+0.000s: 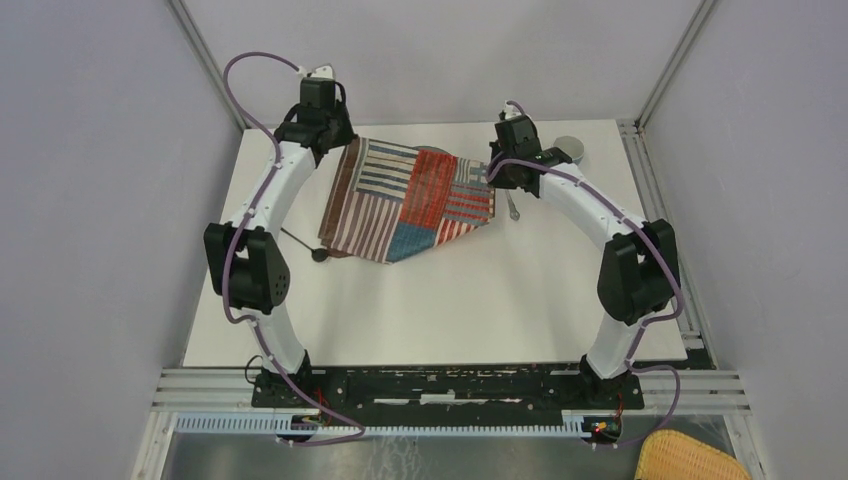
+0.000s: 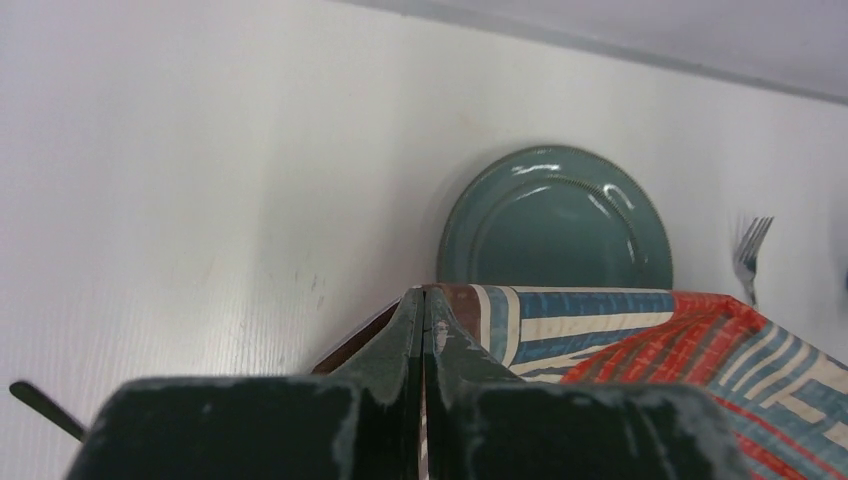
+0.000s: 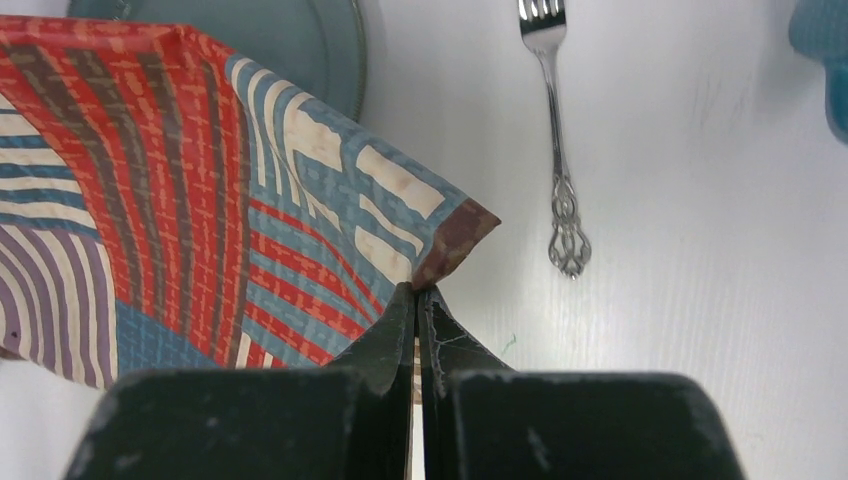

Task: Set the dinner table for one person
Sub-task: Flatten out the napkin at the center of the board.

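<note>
A striped patchwork placemat (image 1: 410, 200) hangs spread over the far half of the white dinner table (image 1: 450, 300), held up by two corners. My left gripper (image 1: 345, 142) is shut on its far-left corner; in the left wrist view the jaws (image 2: 424, 300) pinch the brown hem of the cloth (image 2: 640, 330). My right gripper (image 1: 492, 172) is shut on the far-right corner, the jaws (image 3: 416, 295) pressed together on the brown tip of the mat (image 3: 200, 170). A teal plate (image 2: 555, 220) lies on the table beyond and beneath the cloth, and a silver fork (image 3: 558, 140) lies beside it.
A dark long-handled spoon (image 1: 302, 243) lies on the table left of the mat. A grey round dish (image 1: 570, 150) stands at the far right behind the right wrist. A blue object (image 3: 820, 50) shows at the right wrist view's corner. A yellow woven item (image 1: 690, 460) lies off the table, near right.
</note>
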Action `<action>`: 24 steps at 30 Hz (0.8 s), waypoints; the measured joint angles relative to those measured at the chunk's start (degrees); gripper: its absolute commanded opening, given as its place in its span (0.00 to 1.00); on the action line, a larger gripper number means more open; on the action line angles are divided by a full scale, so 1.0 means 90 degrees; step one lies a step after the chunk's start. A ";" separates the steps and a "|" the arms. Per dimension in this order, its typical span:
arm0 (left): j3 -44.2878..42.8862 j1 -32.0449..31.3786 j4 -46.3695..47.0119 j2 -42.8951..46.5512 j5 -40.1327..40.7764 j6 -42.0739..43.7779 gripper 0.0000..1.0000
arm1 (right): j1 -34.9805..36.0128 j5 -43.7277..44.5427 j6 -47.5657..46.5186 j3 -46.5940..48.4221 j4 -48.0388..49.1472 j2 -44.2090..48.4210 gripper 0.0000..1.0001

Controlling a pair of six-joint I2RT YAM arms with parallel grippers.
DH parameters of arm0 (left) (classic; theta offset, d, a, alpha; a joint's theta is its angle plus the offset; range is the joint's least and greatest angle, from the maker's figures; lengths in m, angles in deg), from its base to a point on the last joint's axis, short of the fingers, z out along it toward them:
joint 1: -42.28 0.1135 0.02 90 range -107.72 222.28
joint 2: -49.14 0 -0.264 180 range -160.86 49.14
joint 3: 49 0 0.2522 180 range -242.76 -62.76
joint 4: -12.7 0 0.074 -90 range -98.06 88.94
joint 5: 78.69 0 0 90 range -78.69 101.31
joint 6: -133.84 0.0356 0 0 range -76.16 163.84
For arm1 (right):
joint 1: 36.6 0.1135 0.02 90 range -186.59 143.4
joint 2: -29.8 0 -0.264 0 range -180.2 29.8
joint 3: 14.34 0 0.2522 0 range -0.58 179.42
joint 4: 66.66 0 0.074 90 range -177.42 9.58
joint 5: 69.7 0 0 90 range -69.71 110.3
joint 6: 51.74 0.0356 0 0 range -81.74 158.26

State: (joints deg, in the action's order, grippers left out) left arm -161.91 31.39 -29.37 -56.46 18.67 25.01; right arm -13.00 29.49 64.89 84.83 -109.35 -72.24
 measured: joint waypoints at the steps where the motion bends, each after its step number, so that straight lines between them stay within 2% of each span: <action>1: -0.0134 0.0000 -0.0005 0.0000 0.0000 0.0000 0.02 | 0.0000 0.0000 -0.0019 0.0172 -0.0034 -0.0097 0.00; 8: -0.0556 0.0010 -0.0036 0.0000 -0.0049 -0.0007 0.02 | -0.0056 0.0012 -0.0238 0.1107 -0.0231 -0.0398 0.00; 13: -0.0503 0.0017 -0.0036 0.0036 -0.0092 -0.0073 0.02 | -0.0172 0.0015 -0.0369 0.1214 -0.0231 -0.0381 0.00; 20: 0.0525 -0.0044 -0.0046 0.1127 -0.0182 -0.0172 0.02 | -0.0170 -0.0017 -0.0447 0.0741 -0.0226 0.0131 0.00; 24: 0.0709 -0.0102 -0.0095 0.1795 -0.0238 -0.0238 0.02 | -0.0175 -0.0036 -0.0447 0.0588 -0.0219 0.0491 0.00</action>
State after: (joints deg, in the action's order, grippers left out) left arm -155.53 30.47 -30.23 -40.31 16.53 22.86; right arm -14.57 29.16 60.87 90.11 -111.31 -67.82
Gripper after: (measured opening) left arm 0.024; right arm 0.009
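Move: The napkin, held at its far corners, is meant for the board's centre, about 8 cm back, 17 cm right and 21 cm below the left hand; from the right hand, it lies level, some 16 cm left and 14 cm below. The plate is 17 cm ahead and 18 cm left of the right hand, the fork 15 cm ahead and 4 cm right. The spoon lies 10 cm back and 15 cm left of the left hand. Still pinching the napkin, both hands rise some 7 cm, edging forward then drawing back, the left farther. ##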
